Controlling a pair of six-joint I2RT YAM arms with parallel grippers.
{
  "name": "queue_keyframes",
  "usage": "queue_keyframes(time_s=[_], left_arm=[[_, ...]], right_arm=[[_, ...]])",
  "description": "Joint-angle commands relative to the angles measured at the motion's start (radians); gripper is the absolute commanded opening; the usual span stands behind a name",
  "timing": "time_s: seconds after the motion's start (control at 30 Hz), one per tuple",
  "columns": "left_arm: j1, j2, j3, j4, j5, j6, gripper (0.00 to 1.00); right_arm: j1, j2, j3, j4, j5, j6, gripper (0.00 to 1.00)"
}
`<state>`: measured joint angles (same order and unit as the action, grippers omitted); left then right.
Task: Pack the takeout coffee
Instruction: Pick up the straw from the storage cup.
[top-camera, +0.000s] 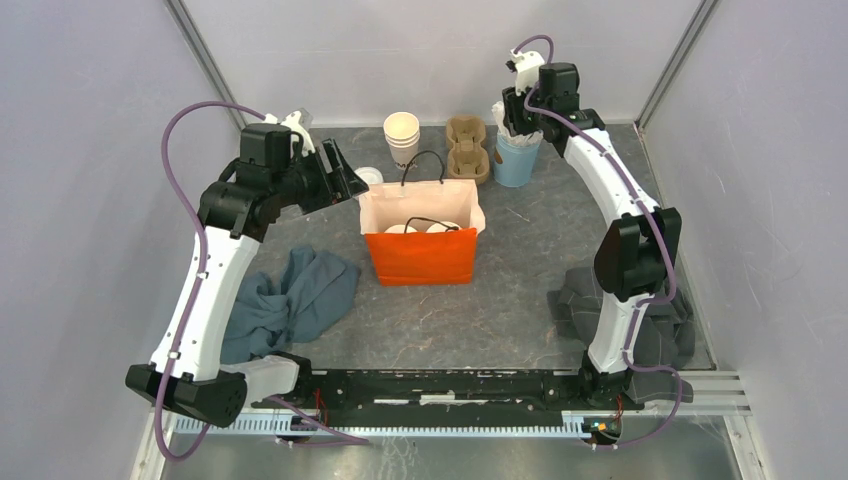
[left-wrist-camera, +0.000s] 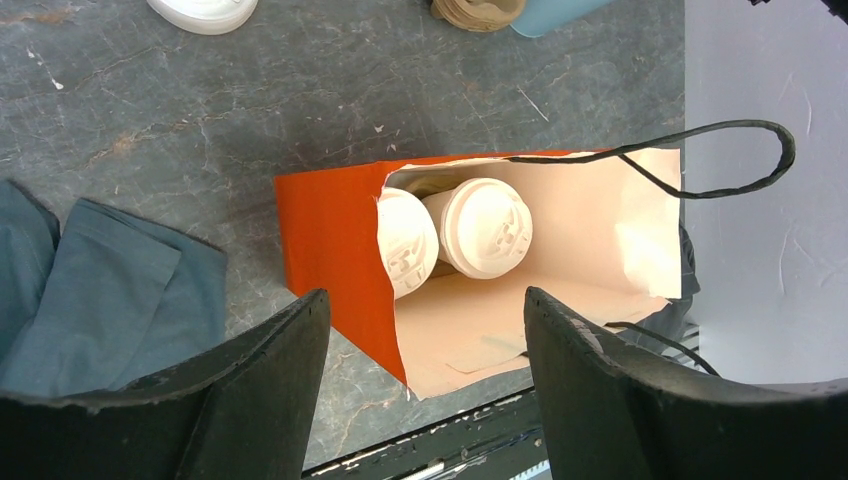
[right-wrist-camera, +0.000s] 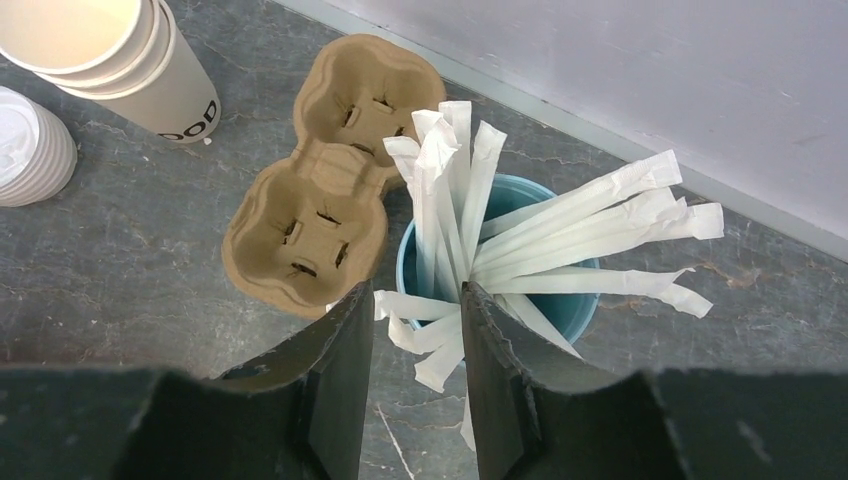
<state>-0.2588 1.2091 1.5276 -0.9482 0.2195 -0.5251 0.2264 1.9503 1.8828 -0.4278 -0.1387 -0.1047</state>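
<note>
The takeout coffee, two cream cups with white sip lids (left-wrist-camera: 405, 243) (left-wrist-camera: 487, 227), stands side by side inside the orange paper bag (top-camera: 420, 258), lids showing at its mouth (top-camera: 405, 228). My left gripper (top-camera: 345, 180) hovers open just left of and above the bag; in its wrist view the fingertips (left-wrist-camera: 425, 300) frame the bag's open mouth with nothing between them. My right gripper (top-camera: 515, 120) is at the back right, down over a blue cup (right-wrist-camera: 570, 305) of paper-wrapped straws (right-wrist-camera: 450, 190). Its jaws (right-wrist-camera: 418, 290) stand narrowly apart, with a few straw ends lying across the gap.
A brown two-cup carrier (top-camera: 467, 148) lies left of the blue cup (top-camera: 515, 160). A stack of lidless cream cups (top-camera: 401, 135) and a stack of loose white lids (top-camera: 370, 176) sit behind the bag. A blue-grey cloth (top-camera: 290, 300) lies front left, a dark cloth (top-camera: 580, 300) by the right arm's base.
</note>
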Motion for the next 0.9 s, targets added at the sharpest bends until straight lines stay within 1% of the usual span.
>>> queue_keyframes(time_s=[0.0, 0.27, 0.47, 0.57, 0.6, 0.63, 0.67, 0.77, 0.87], left_arm=[[0.003, 0.0, 0.044, 0.017, 0.015, 0.008, 0.77], [0.003, -0.002, 0.046, 0.009, 0.018, 0.014, 0.77], [0.003, -0.002, 0.044, 0.01, 0.019, 0.017, 0.77], [0.003, 0.0, 0.045, 0.009, 0.021, 0.019, 0.77], [0.003, 0.0, 0.045, 0.009, 0.023, 0.019, 0.77], [0.003, 0.0, 0.045, 0.01, 0.024, 0.019, 0.77], [0.003, 0.0, 0.045, 0.009, 0.025, 0.019, 0.77], [0.003, -0.001, 0.048, 0.01, 0.033, 0.019, 0.77], [0.003, -0.004, 0.046, 0.009, 0.041, 0.019, 0.77]], right_arm=[[-0.003, 0.015, -0.005, 0.02, -0.02, -0.02, 0.43], [-0.003, 0.031, -0.01, 0.006, -0.012, -0.026, 0.42], [-0.003, 0.032, -0.011, 0.002, -0.012, -0.027, 0.32], [-0.003, 0.039, -0.001, -0.009, -0.008, -0.027, 0.31], [-0.004, 0.039, 0.002, -0.009, -0.008, -0.027, 0.29], [-0.003, 0.039, 0.006, -0.009, -0.012, -0.027, 0.22], [-0.003, 0.042, 0.017, -0.011, -0.02, -0.027, 0.19], [-0.003, 0.044, 0.064, -0.021, -0.04, -0.005, 0.13], [-0.002, 0.022, 0.121, -0.029, -0.051, 0.044, 0.1]])
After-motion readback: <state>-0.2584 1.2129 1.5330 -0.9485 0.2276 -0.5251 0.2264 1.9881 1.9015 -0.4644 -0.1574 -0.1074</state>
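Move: The straw ends hanging over the storage cup's near left rim lie practically under the right hand's half-open fingers, about 1 cm ahead and 3 cm down. The storage cup's middle is some 4 cm ahead, 3 cm right and 10 cm below. From the same hand, the cardboard tray stands about 6 cm ahead and 10 cm left, 14 cm down; the paper-cup stack some 5 cm ahead, 25 cm left, 11 cm down. From the left hand, those straws are roughly 26 cm ahead, 32 cm right and 10 cm below. Straight down, about 2.5 cm, the right hand lowers its fingers into the straw ends at the storage cup's near left rim, barely tipping. The fingers start closing on the way down and, with the hand stopped low, go from just under half open to nearly shut, seeming to pinch straw between the tips; then the hand eases up half a centimetre. ##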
